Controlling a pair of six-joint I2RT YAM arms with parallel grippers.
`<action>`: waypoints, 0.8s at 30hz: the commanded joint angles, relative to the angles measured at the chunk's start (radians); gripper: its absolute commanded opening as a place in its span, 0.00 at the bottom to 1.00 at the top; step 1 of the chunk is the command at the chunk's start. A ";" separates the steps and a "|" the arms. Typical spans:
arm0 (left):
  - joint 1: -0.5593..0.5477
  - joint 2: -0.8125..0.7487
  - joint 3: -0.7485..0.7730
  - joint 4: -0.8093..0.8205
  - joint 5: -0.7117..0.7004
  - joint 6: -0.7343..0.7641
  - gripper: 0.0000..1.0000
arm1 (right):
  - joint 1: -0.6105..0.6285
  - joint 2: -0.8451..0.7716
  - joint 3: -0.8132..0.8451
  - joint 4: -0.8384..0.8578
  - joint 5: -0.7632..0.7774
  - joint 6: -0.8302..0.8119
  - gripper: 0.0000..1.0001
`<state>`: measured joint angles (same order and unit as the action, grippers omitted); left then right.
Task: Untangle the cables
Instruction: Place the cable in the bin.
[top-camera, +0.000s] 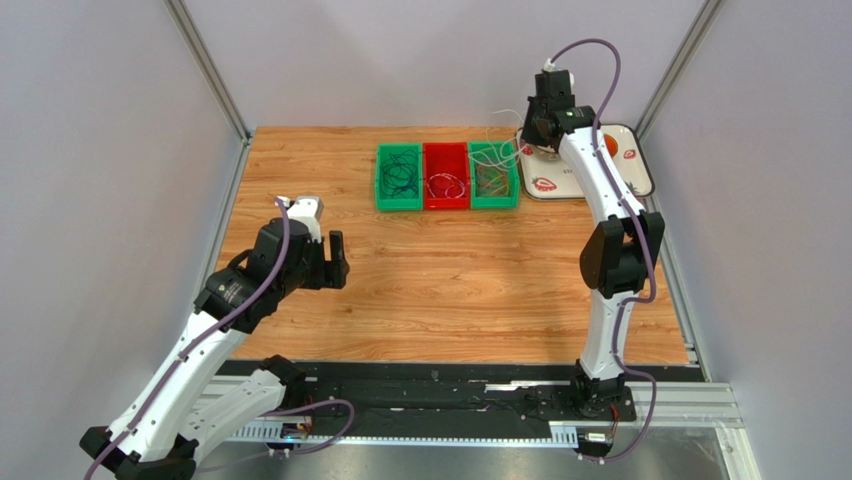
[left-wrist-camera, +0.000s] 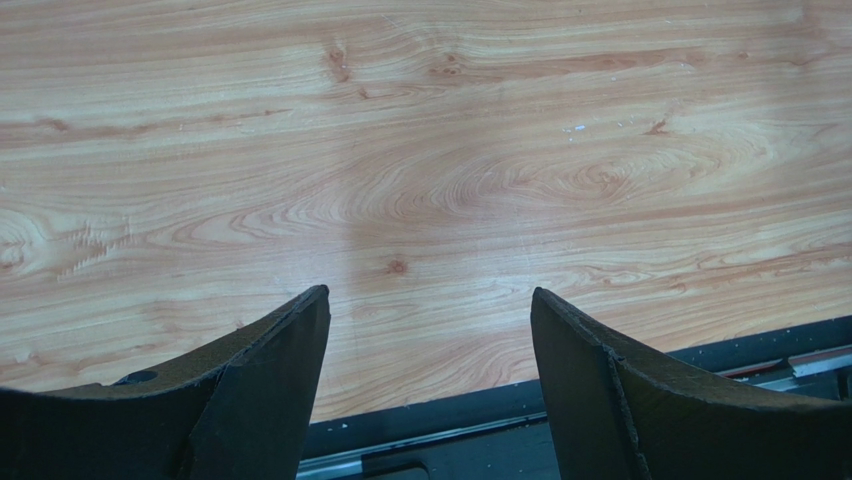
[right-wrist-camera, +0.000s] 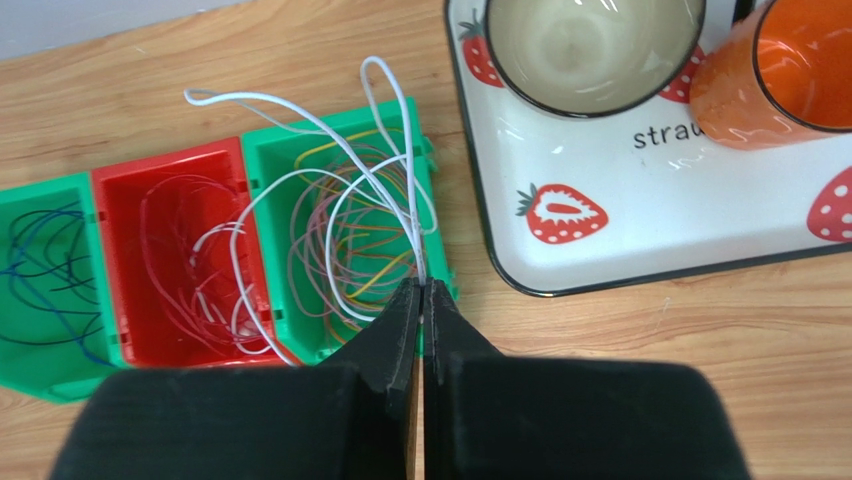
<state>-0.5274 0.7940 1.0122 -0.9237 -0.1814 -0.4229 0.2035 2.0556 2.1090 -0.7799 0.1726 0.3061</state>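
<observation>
Thin cables lie in three bins at the table's far side. A white cable (right-wrist-camera: 330, 140) rises in loops from the right green bin (right-wrist-camera: 412, 110) and trails into the red bin (right-wrist-camera: 112, 250). My right gripper (right-wrist-camera: 422, 285) is shut on that white cable above the right green bin's near right corner. Yellow, orange and purple loops (right-wrist-camera: 330, 250) remain tangled in that bin. Dark cables (right-wrist-camera: 45, 270) fill the left green bin (right-wrist-camera: 20, 195). My left gripper (left-wrist-camera: 430, 295) hangs open over bare wood, near the table's left side (top-camera: 338, 260), holding nothing.
A white strawberry tray (right-wrist-camera: 640, 200) sits right of the bins, carrying a beige cup (right-wrist-camera: 590, 50) and an orange cup (right-wrist-camera: 790, 70). Grey walls enclose the table on three sides. A black rail (left-wrist-camera: 500, 420) runs along the near edge.
</observation>
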 joint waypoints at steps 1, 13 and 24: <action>0.006 -0.001 -0.003 0.022 -0.001 0.012 0.82 | -0.012 -0.045 -0.026 0.033 0.028 0.007 0.00; 0.006 -0.004 -0.003 0.023 -0.001 0.010 0.82 | 0.003 -0.074 -0.155 0.007 0.015 0.025 0.00; 0.006 -0.003 -0.004 0.023 -0.001 0.010 0.82 | 0.048 -0.006 -0.130 0.019 0.039 0.001 0.00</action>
<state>-0.5274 0.7948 1.0122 -0.9237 -0.1814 -0.4229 0.2348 2.0418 1.9251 -0.7864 0.1898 0.3176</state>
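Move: The right hand holds the white cable above the near right side of the right green bin. The bin's middle lies about 5 cm left, some 2 cm ahead and roughly 19 cm below. The red bin is about 15 cm left and 2 cm ahead, the strawberry tray's middle 17 cm right and 7 cm ahead, and the bowl on the tray 9 cm right and 10 cm ahead. From the idle left hand, that green bin is about 32 cm ahead and 28 cm right. Still pinching the white cable between shut fingertips, the right hand lowers it some 6 to 7 cm towards the right green bin, drawing back about 3 cm as it sinks. It sidles slightly right, then returns left, and the fingers tip about 10 degrees further down. The descent levels off at the end with the grip kept. ##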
